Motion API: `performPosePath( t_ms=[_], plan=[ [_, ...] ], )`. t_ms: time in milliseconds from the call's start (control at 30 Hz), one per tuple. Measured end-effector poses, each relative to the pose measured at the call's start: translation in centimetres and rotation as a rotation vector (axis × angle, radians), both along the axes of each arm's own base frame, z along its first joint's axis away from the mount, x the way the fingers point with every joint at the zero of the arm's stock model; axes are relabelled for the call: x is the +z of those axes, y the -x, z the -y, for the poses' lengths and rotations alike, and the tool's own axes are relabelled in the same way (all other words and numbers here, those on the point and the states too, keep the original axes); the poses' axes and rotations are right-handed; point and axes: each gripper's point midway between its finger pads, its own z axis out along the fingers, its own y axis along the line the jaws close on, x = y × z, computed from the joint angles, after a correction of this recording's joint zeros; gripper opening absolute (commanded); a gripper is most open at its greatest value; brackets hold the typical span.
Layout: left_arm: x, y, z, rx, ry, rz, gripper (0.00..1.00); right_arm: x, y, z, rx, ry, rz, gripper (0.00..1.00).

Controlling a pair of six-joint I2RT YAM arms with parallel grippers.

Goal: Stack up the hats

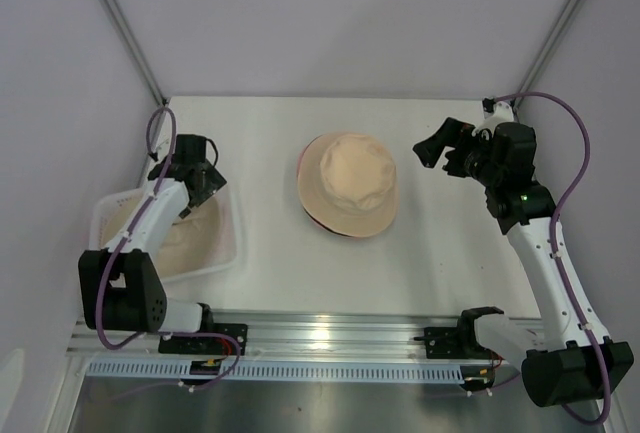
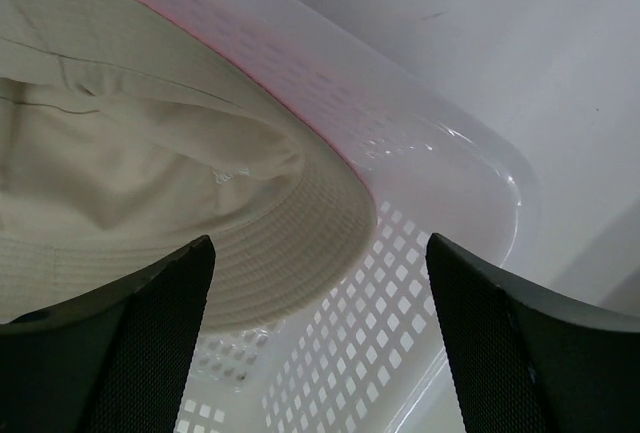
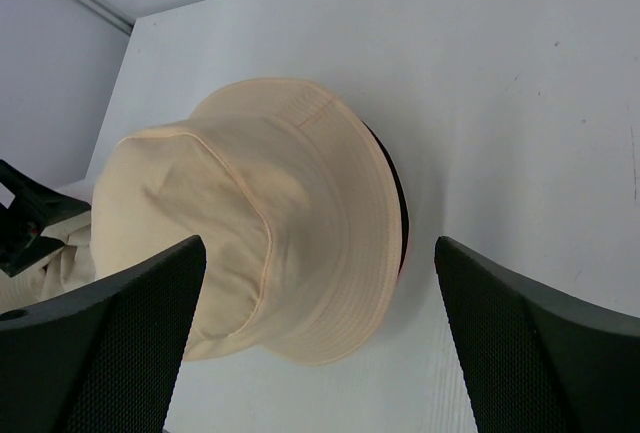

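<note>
A peach-tan hat point(image 1: 350, 185) tops a pile in the middle of the table. From the right wrist view, this tan hat point(image 3: 270, 213) covers a black brim point(image 3: 399, 203), and a thin pink edge peeks out below it. A paler beige hat point(image 2: 150, 173) lies inside the white basket point(image 2: 400, 293), with a pink strip showing along its brim. My left gripper point(image 1: 207, 185) hangs open over the basket's far end; in its own view the left gripper point(image 2: 318, 253) holds nothing. My right gripper point(image 1: 433, 145) is open to the right of the pile, raised and apart from it, and the right gripper point(image 3: 320, 248) is empty.
The white perforated basket point(image 1: 232, 253) sits at the table's left side beside the left arm. Grey walls and slanted frame posts point(image 1: 130, 43) close in the back. A metal rail point(image 1: 330, 338) with both arm bases runs along the near edge.
</note>
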Motion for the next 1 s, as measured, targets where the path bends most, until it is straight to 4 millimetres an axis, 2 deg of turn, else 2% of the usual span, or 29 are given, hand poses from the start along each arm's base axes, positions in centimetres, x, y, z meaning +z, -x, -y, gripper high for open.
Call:
performPosePath(
  t_ms=[67,133,367,400,433,467,567,600,667,700,733,800,867,933,1000],
  plan=[
    [-0.6,-0.1,0.5,-0.008,0.004,-0.015,0.87,0.0,0.0,0.1,-0.003,0.004,0.001,0.99],
    [-1.1,-0.3,0.8,-0.01,0.008,-0.025,0.79,0.0,-0.1,0.1,-0.005,0.006,0.001,0.99],
    [-4.0,-0.8,0.8,0.0,0.004,-0.099,0.73,-0.1,-0.1,0.3,-0.01,0.007,0.001,1.0],
    [-4.3,-0.8,0.7,0.003,0.001,-0.107,0.66,-0.1,-0.1,0.3,-0.012,0.007,0.001,1.0],
    [-4.7,-0.7,0.7,0.01,0.001,-0.115,0.63,-0.1,-0.2,0.4,-0.015,0.008,0.001,1.0],
    [-5.0,-0.7,0.6,0.016,-0.003,-0.123,0.52,0.0,-0.2,0.4,-0.017,0.008,0.002,0.99],
    [-5.5,-0.8,0.6,0.026,-0.002,-0.129,0.3,0.0,-0.2,0.5,-0.018,0.008,0.002,0.99],
    [-5.5,-0.9,0.6,0.029,-0.001,-0.123,0.19,0.0,-0.2,0.5,-0.018,0.008,0.003,0.99],
    [-5.4,-1.1,0.6,0.03,0.0,-0.114,0.06,0.1,-0.2,0.5,-0.019,0.007,0.005,1.0],
    [-5.4,-1.1,0.6,0.029,-0.001,-0.114,0.01,0.2,-0.2,0.5,-0.019,0.007,0.007,1.0],
    [-5.4,-1.0,0.6,0.026,-0.003,-0.118,0.01,0.3,-0.2,0.5,-0.018,0.007,0.009,0.99],
    [-4.8,-0.9,0.7,0.013,-0.001,-0.112,0.01,0.5,-0.2,0.4,-0.016,0.004,0.014,0.99],
    [-3.2,-0.7,1.1,-0.014,0.009,-0.079,0.01,0.8,-0.1,0.2,-0.004,-0.004,0.017,0.99],
    [-0.7,-0.5,1.6,-0.061,0.022,-0.015,0.01,1.2,-0.1,-0.1,0.012,-0.014,0.025,0.99],
    [3.7,-0.3,2.4,-0.134,0.033,0.099,0.01,1.8,0.0,-0.5,0.032,-0.024,0.042,0.99]
  ],
)
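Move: The last hat lies open side up in the bin, its middle about 7 cm back, 6 cm left and 8 cm below the left hand; its far right brim edge is almost straight under the fingers. The bin's far right corner stands about 4 cm ahead, 6 cm right and 6 cm lower. The stacked hats lie 4 cm ahead, 35 cm right, 3 cm lower. From the right hand, the hat in the bin is some 55 cm left, 9 cm back, 26 cm below. Down into the bin sinks the left hand, some 5 cm, tipping slightly, its wide-open fingers starting to narrow around the hat's brim edge at the bin's far right corner. They shut fully on the brim at the bottom, pinching it, then the hand rises quickly about 9 cm with it, easing a little to the right. ##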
